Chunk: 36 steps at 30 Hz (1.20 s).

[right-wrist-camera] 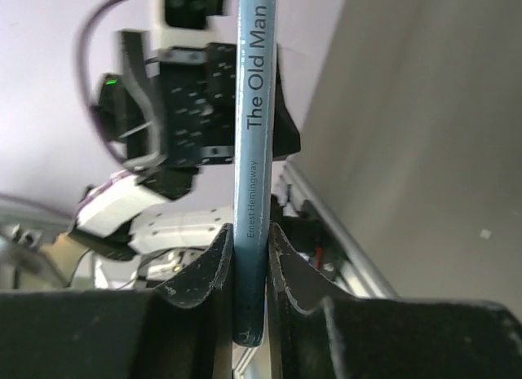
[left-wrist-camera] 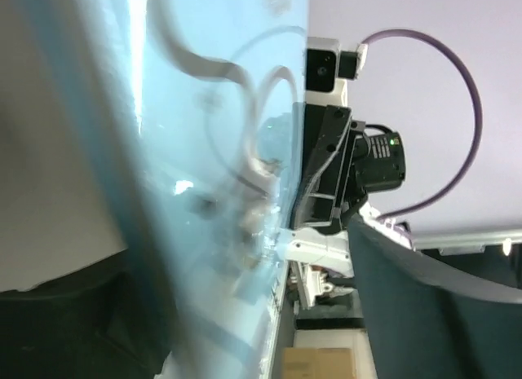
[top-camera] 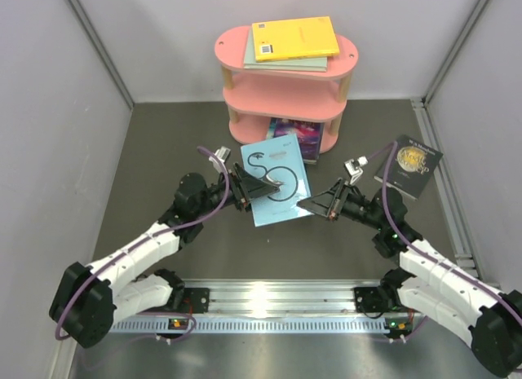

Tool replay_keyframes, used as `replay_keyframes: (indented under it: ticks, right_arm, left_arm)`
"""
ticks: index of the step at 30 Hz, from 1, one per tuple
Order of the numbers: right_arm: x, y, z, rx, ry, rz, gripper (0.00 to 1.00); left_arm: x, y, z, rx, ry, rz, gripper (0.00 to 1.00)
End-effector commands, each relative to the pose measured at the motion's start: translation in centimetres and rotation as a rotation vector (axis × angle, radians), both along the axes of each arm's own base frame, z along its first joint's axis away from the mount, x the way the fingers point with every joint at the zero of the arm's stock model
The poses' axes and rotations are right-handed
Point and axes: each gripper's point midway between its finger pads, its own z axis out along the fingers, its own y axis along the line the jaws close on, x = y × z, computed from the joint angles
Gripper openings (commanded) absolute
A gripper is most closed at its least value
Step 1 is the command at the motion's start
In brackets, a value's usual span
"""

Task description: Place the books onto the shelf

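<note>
The light blue book with a dark grey swirl [top-camera: 281,204] hangs above the table in front of the pink shelf [top-camera: 236,46]. My right gripper [top-camera: 316,204] is shut on it, and in the right wrist view its fingertips [right-wrist-camera: 214,261] pinch the book's spine [right-wrist-camera: 253,110]. My left gripper [top-camera: 247,187] is at the book's left edge. In the left wrist view the cover [left-wrist-camera: 188,151] lies against one finger, and a wide gap separates it from the other finger [left-wrist-camera: 432,314]. A yellow book [top-camera: 295,37] lies on a grey-green one [top-camera: 281,65] on the top board. A purple book [top-camera: 298,138] sits on the bottom tier.
A black book with a gold emblem [top-camera: 412,167] lies on the table to the right, near the right wall. An aluminium rail [top-camera: 269,301] runs along the near edge between the arm bases. Grey walls enclose the left, right and back.
</note>
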Motion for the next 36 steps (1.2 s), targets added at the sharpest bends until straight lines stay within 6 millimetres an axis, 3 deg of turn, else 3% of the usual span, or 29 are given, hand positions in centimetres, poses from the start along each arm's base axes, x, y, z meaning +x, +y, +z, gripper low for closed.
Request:
replay_keyframes:
  ticks: [1, 2, 4, 6, 7, 13, 14, 16, 19, 20, 22, 24, 25, 26, 31, 32, 34, 35, 36]
  right_arm:
    - [2.1, -0.7, 0.7, -0.087, -0.064, -0.125, 0.00]
    - [2.6, -1.1, 0.0, -0.138, -0.047, -0.146, 0.00]
    - [3.3, -1.2, -0.9, -0.160, -0.021, -0.149, 0.00]
    - [4.4, -1.7, -1.1, -0.154, -0.006, -0.171, 0.00]
    - [4.9, -2.1, -0.7, -0.143, -0.010, -0.179, 0.00]
    - [8.0, -4.0, 1.7, -0.127, -0.042, -0.228, 0.00]
    - [8.5, -4.3, 2.7, -0.115, -0.054, -0.230, 0.00]
    - [9.8, -4.9, 3.1, -0.110, -0.056, -0.237, 0.00]
    - [11.7, -5.6, 5.2, -0.055, -0.072, -0.239, 0.00]
    - [12.5, -5.6, 5.0, -0.044, -0.056, -0.235, 0.00]
    - [13.2, -6.1, 6.9, 0.008, -0.093, -0.223, 0.00]
    - [14.2, -6.3, 6.9, 0.018, -0.077, -0.222, 0.00]
    - [14.8, -6.6, 7.8, 0.034, -0.090, -0.229, 0.00]
    - [15.7, -6.6, 7.3, 0.035, -0.070, -0.231, 0.00]
    - [19.3, -7.3, 8.4, 0.105, -0.053, -0.262, 0.00]
    - [20.6, -7.4, 7.7, 0.116, -0.041, -0.270, 0.00]
    - [22.4, -8.0, 8.6, 0.160, -0.040, -0.287, 0.00]
    - [23.8, -8.2, 7.3, 0.168, 0.002, -0.297, 0.00]
    - [24.5, -8.5, 8.0, 0.197, -0.032, -0.306, 0.00]
  left_arm:
    - [0.1, 0.8, -1.0, 0.184, -0.047, 0.037, 0.88]
    - [0.4, 1.4, -1.6, 0.229, -0.049, 0.069, 0.99]
    - [0.8, 2.8, -1.8, 0.295, -0.088, 0.145, 0.99]
    - [0.7, 4.0, -3.4, 0.363, -0.074, 0.193, 0.99]
    - [0.4, 4.7, -2.9, 0.366, -0.098, 0.213, 0.99]
    - [-1.7, 7.9, -4.8, 0.461, -0.132, 0.270, 0.99]
    - [-2.2, 8.1, -6.1, 0.468, -0.112, 0.264, 0.99]
    - [-3.1, 8.4, -6.2, 0.426, -0.124, 0.265, 0.99]
    - [-4.3, 8.6, -7.9, 0.374, -0.084, 0.254, 0.99]
    - [-4.7, 8.7, -9.5, 0.381, -0.060, 0.244, 0.99]
    - [-5.4, 8.9, -9.9, 0.357, -0.063, 0.242, 0.99]
    - [-5.9, 9.2, -10.9, 0.352, -0.047, 0.244, 0.99]
    - [-6.1, 9.3, -11.5, 0.358, -0.037, 0.239, 0.99]
    - [-6.2, 9.4, -12.2, 0.365, -0.026, 0.239, 0.99]
    - [-7.0, 9.5, -14.9, 0.400, -0.001, 0.206, 0.99]
    - [-7.2, 9.5, -15.9, 0.408, 0.014, 0.196, 0.99]
    - [-7.4, 9.4, -17.2, 0.412, 0.035, 0.189, 0.99]
    - [-7.3, 9.4, -17.4, 0.407, 0.030, 0.192, 0.99]
    - [-7.3, 9.3, -17.5, 0.401, 0.026, 0.190, 0.99]
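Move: The right gripper holds the light-blue book by its spine; the book's middle lies about 7 cm ahead and 9 cm left. Its goal, the middle shelf board, is about 33 cm ahead, 5 cm left and a few centimetres lower. The purple book on the bottom shelf is some 28 cm ahead, 1 cm left and 21 cm down; the yellow book on top is 34 cm ahead, 4 cm left and 17 cm up. From the left gripper, already opening around it, the blue book's middle is about 1 cm ahead, level sideways and in height. Keep the right gripper shut on the blue book's spine and drive it forward some 22 cm and 7 cm right into the middle shelf opening, dipping about 6 cm before rising again, turning clockwise and tipping the fingers slightly down. Finish opening the left gripper, free it from the book, and bring it left, back and mostly down, about 17 cm, rolling its left side up. ##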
